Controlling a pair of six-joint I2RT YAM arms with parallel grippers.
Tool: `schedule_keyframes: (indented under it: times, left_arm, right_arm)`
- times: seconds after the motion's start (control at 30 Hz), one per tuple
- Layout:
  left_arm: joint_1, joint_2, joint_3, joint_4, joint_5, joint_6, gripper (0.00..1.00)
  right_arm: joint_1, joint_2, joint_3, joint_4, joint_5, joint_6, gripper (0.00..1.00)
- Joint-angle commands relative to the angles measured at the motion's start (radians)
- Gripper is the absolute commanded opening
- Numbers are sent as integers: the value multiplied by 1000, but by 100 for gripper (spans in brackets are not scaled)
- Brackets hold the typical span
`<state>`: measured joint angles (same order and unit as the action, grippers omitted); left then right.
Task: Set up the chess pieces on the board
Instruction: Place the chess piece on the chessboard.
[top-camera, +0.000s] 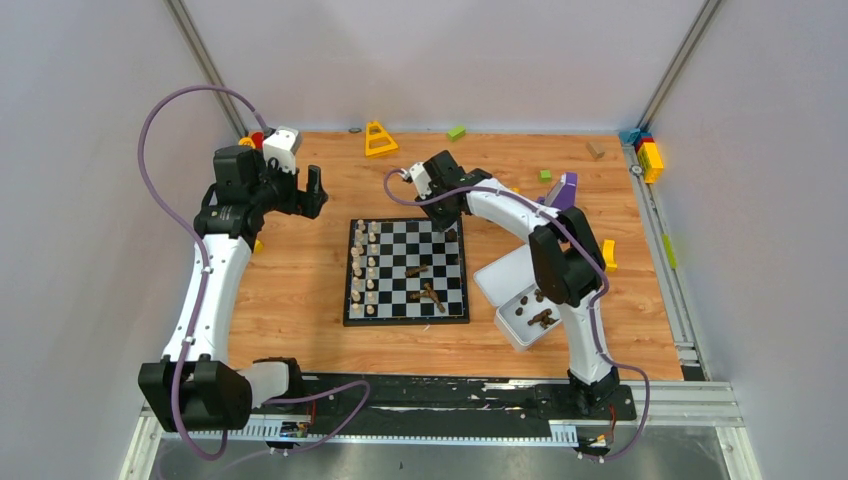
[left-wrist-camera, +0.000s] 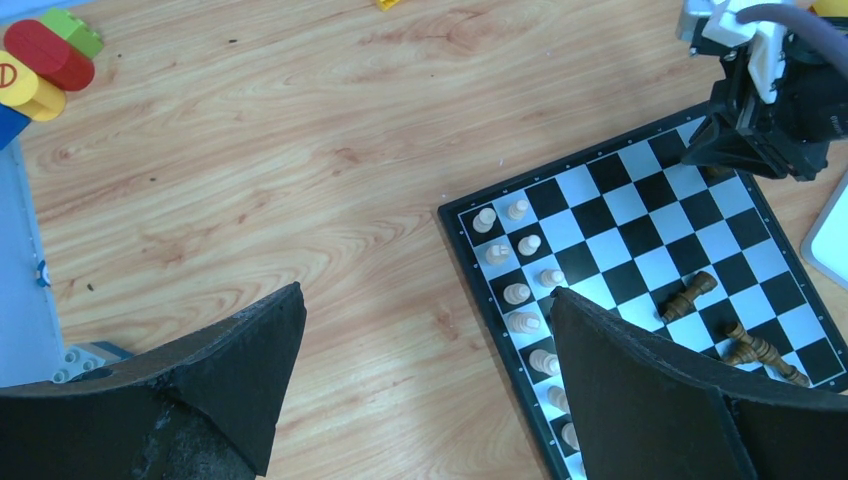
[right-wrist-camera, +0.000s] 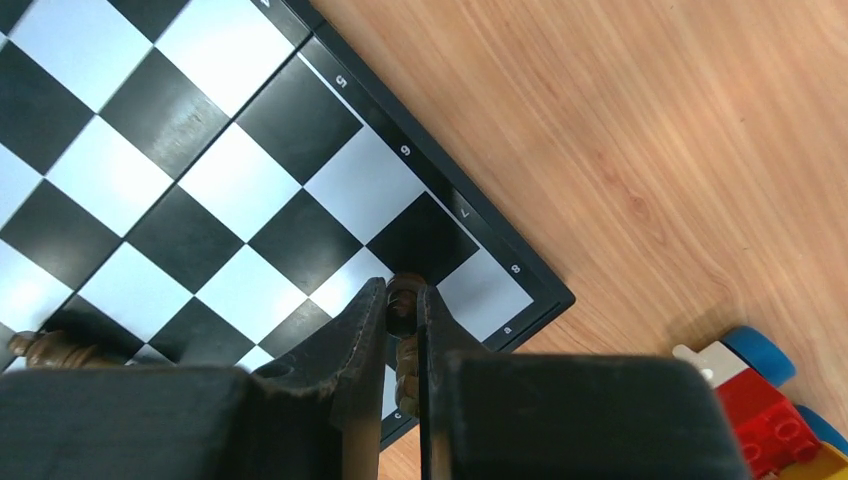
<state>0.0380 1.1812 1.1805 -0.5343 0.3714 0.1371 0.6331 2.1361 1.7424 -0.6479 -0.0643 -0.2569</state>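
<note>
The board (top-camera: 398, 252) lies in the middle of the table. Cream chess pieces (top-camera: 365, 268) stand in two columns along its left side, also seen in the left wrist view (left-wrist-camera: 518, 293). Three dark chess pieces (top-camera: 416, 270) lie tipped over on its right half. My right gripper (top-camera: 450, 222) hangs over the board's far right corner (right-wrist-camera: 480, 290). There it (right-wrist-camera: 402, 295) is shut on a dark brown chess piece (right-wrist-camera: 403, 300). My left gripper (top-camera: 315, 190) hovers over bare wood left of the board (left-wrist-camera: 640, 200). Its jaws (left-wrist-camera: 427, 292) are open and hold nothing.
A white tray (top-camera: 512, 330) holding several dark pieces (top-camera: 541, 318) sits right of the board, its lid (top-camera: 498, 272) beside it. Toy blocks lie along the far edge: a yellow triangle (top-camera: 380, 140), a green block (top-camera: 456, 131), a purple one (top-camera: 565, 190).
</note>
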Motion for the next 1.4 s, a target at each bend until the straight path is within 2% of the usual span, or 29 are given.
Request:
schedule_keyframes:
  times: [0.0, 0.8, 0.9, 1.2, 1.37]
  left_arm:
    - [3, -27, 0, 34, 1, 17, 100]
    - [2, -26, -1, 34, 0, 20, 100]
    - [3, -27, 0, 34, 0, 19, 100]
    - [3, -23, -1, 34, 0, 20, 100]
    - [2, -26, 3, 31, -4, 21, 100]
  right_arm:
    - [-6, 28, 51, -2, -4, -6, 0]
    - [-24, 90, 107, -4, -18, -2, 3]
    - [-24, 90, 106, -6, -18, -2, 9]
    - [-24, 40, 107, -11, -22, -2, 47]
    - [-24, -62, 72, -3, -80, -20, 58]
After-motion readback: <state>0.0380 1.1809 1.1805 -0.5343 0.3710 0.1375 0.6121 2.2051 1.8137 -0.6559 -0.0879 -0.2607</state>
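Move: I already hold a dark chess piece upright in my right fingers. Its dark square, next to the board's far-right corner square, lies about 2 cm ahead and 3 cm below this hand, neither left nor right. A standing dark piece is some 1 cm back and 3 cm to the right; a lying one is about 9 cm back and 5 cm left; the toy train is roughly 6 cm ahead and 12 cm right. From my left hand the square lies around 4 cm ahead, 26 cm right and 22 cm down. With my right hand I dip about 1 cm, ease the held piece forward some 1.5 cm towards the dark square beside the far-right corner, lifting slightly on the way, then lower it again onto that square. There I hold still, fingers steeply down with hardly any turn, and finally open them to about half, letting go of the piece. ##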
